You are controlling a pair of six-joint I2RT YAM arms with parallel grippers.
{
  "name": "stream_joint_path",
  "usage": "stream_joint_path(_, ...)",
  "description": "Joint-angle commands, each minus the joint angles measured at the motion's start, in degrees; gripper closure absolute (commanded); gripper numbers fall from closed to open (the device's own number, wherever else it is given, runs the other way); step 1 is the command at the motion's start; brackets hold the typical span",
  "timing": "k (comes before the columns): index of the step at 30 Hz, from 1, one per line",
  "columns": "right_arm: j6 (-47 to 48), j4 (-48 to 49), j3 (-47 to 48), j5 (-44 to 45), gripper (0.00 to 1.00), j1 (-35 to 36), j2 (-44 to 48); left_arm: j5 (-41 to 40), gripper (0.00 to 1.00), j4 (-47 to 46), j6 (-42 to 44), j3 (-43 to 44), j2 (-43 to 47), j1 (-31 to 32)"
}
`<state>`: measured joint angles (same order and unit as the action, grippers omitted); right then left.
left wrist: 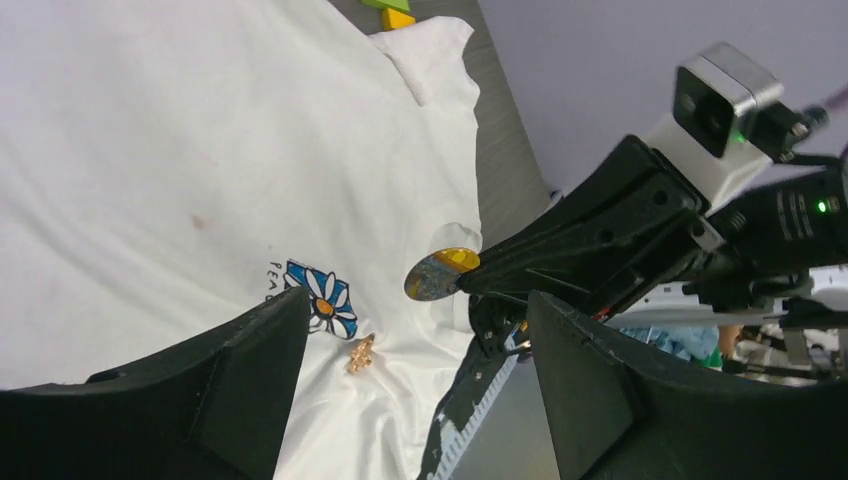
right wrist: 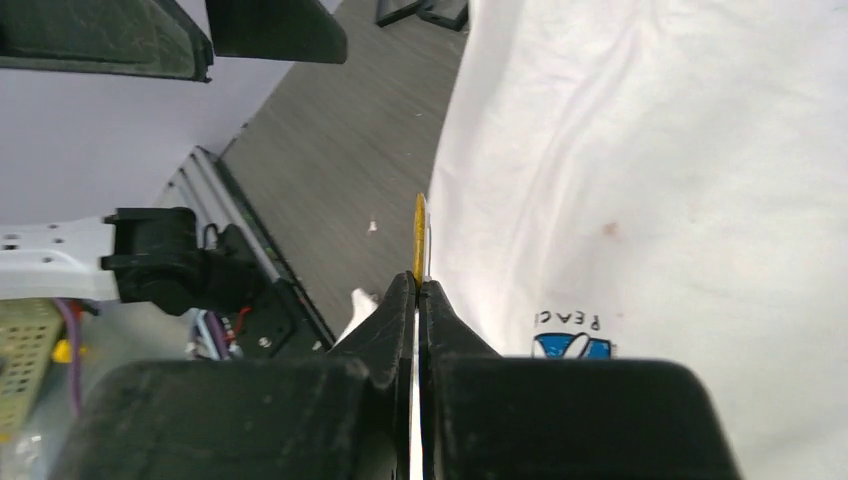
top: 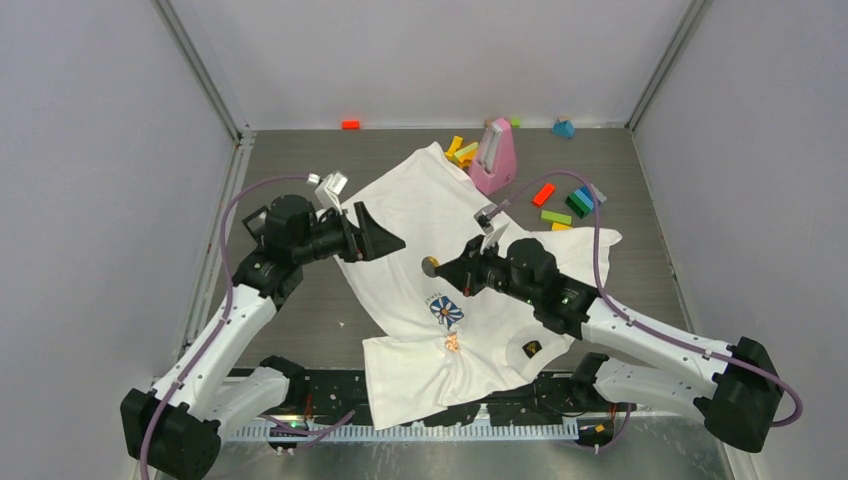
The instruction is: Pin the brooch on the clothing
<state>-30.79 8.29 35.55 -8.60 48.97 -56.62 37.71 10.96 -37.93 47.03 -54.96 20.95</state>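
The clothing point(top: 430, 200) is a white T-shirt spread on the grey table, with a blue-and-white daisy print point(top: 446, 310) near its lower middle. My right gripper point(top: 447, 270) hovers above the shirt, shut on the edge of the brooch point(top: 430, 266), a flat round gold-and-grey disc. The left wrist view shows the brooch point(left wrist: 440, 274) sticking out of the right gripper's tips; the right wrist view shows the brooch point(right wrist: 420, 235) edge-on between the pads. My left gripper point(top: 385, 232) faces it a little to the left, open and holding nothing. A small gold ornament point(left wrist: 361, 353) lies on the shirt beside the daisy.
A pink object point(top: 495, 155) stands at the shirt's far edge, with several coloured blocks point(top: 575, 200) to its right. An orange block point(top: 350, 124) and a blue one point(top: 563, 128) lie by the back wall. The shirt's black neck label point(top: 532, 349) is under my right arm.
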Motion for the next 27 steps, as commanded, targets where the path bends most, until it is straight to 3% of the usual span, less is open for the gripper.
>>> stream_joint_path(1,13.0,-3.1,4.3,16.8,0.99,4.0,0.8,-7.1,0.19,4.2,-10.9,-1.2,0.1,0.3)
stream_joint_path(8,20.5,-3.1,8.0,31.9,0.99,12.9,-5.2,-9.2,0.18,-3.0,-18.5,-5.5,-0.1,4.3)
stream_joint_path(19,26.3,-1.2,12.8,42.3,0.99,21.3,-14.1,-13.9,0.19,-9.3,-21.2,-7.5,-5.5,10.2)
stream_joint_path(21,26.8,-1.0,13.0,43.0,0.99,21.8,-14.5,-14.4,0.24,-9.8,-21.5,-7.9,-5.9,10.6)
stream_joint_path(24,27.4,-1.0,13.3,43.7,0.99,22.1,-15.1,-14.7,0.44,-10.7,-22.4,-8.6,-6.7,11.4)
stream_joint_path(27,28.2,-1.3,13.8,44.5,0.99,22.6,-15.9,-14.9,0.49,-12.2,-22.4,-8.5,-7.8,12.0)
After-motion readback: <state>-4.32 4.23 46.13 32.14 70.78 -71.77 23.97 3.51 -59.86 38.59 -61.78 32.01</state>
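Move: The brooch, held out in the right fingers, lies about 7 cm right of the left hand, 3 cm nearer the base and some 4 cm below it. From the right hand, the left fingers that the brooch is brought to stand about 9 cm left, 3 cm ahead and 5 cm higher. The flower print lies 20 cm below the right hand, 1 cm back and 1 cm right; the gold ornament 8 cm back, 3 cm right, equally low. Still pinching the brooch, the right hand carries it some 3 cm left and 2 cm down towards the left fingers, turning about 40 degrees, mostly a roll, so its fingers point more forward. The wide-open left hand comes down about 7 cm and 4 cm right to meet the brooch, tips down some 20 degrees, and late on starts closing its fingers around it; whether they touch can't be seen. ##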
